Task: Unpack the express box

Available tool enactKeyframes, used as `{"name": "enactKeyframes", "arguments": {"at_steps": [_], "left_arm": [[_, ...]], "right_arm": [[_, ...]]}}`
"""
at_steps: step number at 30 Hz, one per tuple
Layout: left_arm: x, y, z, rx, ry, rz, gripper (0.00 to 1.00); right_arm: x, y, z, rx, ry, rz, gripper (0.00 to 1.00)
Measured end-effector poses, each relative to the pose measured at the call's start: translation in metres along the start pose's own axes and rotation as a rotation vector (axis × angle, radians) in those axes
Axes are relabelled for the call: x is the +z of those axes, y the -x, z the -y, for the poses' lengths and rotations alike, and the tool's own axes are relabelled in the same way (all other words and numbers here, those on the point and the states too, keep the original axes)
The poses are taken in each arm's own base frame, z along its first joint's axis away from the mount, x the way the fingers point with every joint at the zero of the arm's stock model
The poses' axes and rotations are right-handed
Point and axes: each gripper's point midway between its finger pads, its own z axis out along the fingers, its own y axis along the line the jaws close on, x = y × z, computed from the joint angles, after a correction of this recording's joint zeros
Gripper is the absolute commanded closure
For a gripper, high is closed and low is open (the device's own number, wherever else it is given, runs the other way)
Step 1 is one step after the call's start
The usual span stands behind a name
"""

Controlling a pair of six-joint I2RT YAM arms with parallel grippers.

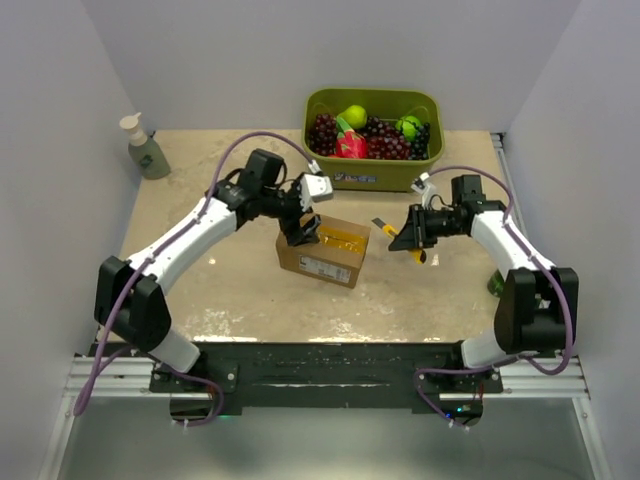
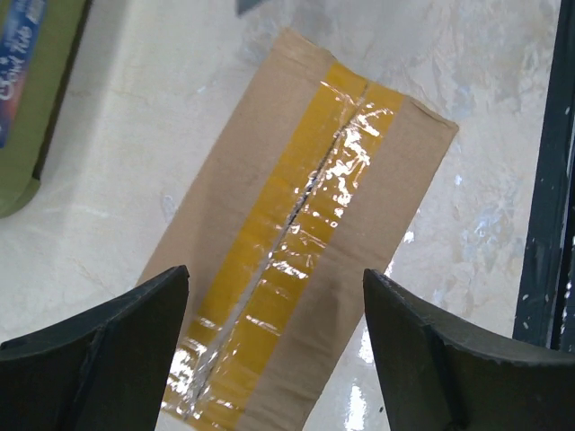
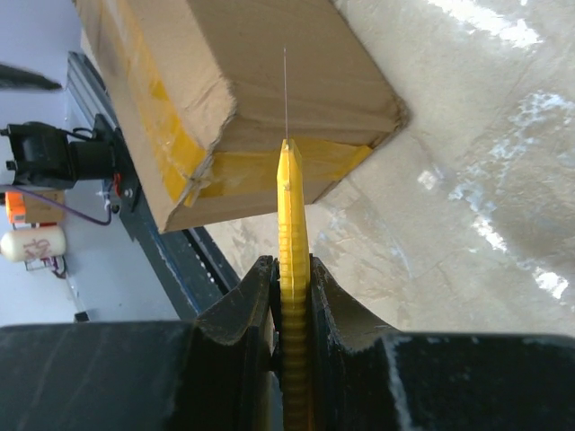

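The express box [image 1: 325, 250] is a small brown carton with yellow tape along its shut top seam and a white label on its near side. It lies mid-table. It fills the left wrist view [image 2: 305, 233] and shows in the right wrist view [image 3: 234, 90]. My left gripper [image 1: 303, 232] hangs open just above the box's left end, its fingers [image 2: 108, 350] either side of the taped top. My right gripper [image 1: 412, 240] is shut on a yellow utility knife [image 3: 292, 269], a short way right of the box, blade tip pointing at the box's taped end.
A green plastic bin [image 1: 372, 140] of fruit stands at the back, just behind the box. A soap dispenser bottle [image 1: 145, 148] stands at the back left. A green object [image 1: 494, 284] lies by the right arm's base. The black rail [image 1: 330, 365] runs along the near edge.
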Motion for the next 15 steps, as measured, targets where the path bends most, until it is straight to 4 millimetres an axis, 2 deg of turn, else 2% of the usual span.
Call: {"name": "enactKeyframes", "arguments": {"at_steps": [2, 5, 7, 8, 12, 15], "left_arm": [[-0.014, 0.001, -0.013, -0.038, 0.034, 0.019, 0.14], [-0.039, -0.014, -0.043, -0.119, 0.133, 0.017, 0.16], [-0.057, -0.035, -0.064, -0.202, 0.224, 0.012, 0.16], [-0.062, -0.045, -0.068, -0.235, 0.249, 0.009, 0.16], [-0.070, -0.094, -0.067, -0.387, 0.322, -0.045, 0.16], [-0.067, -0.113, -0.058, -0.429, 0.332, -0.076, 0.17]], "right_arm": [[0.000, -0.004, -0.007, -0.010, 0.004, -0.013, 1.00], [0.000, -0.007, -0.016, -0.027, 0.001, -0.021, 1.00], [0.001, -0.010, -0.022, -0.027, 0.015, -0.007, 1.00], [0.002, -0.012, -0.024, -0.018, 0.024, 0.003, 1.00], [0.008, -0.008, -0.026, 0.008, 0.034, 0.049, 1.00], [0.017, 0.002, -0.028, -0.004, 0.046, 0.066, 1.00]]}}
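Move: The box sits under the left hand and slightly beyond it: its middle is roughly 5 cm to that hand's right, 2 cm ahead and 11 cm below. The fruit bin is about 31 cm ahead of the same hand, 17 cm to its right and 10 cm below. From the right hand, which holds the yellow knife, the box's middle lies some 23 cm to the left, about level fore and aft and 7 cm down; the bin is about 29 cm ahead, 9 cm left and 6 cm lower. The taped box is left free as the left hand swings from over its top some 13 cm left, a little forward too, then dips beside the box's left end while turning about 30 degrees counter-clockwise, fingers staying open and clear. The right hand keeps its grip on the knife and, after drawing back slightly, brings it about 3 cm left towards the box, edging forward again. ##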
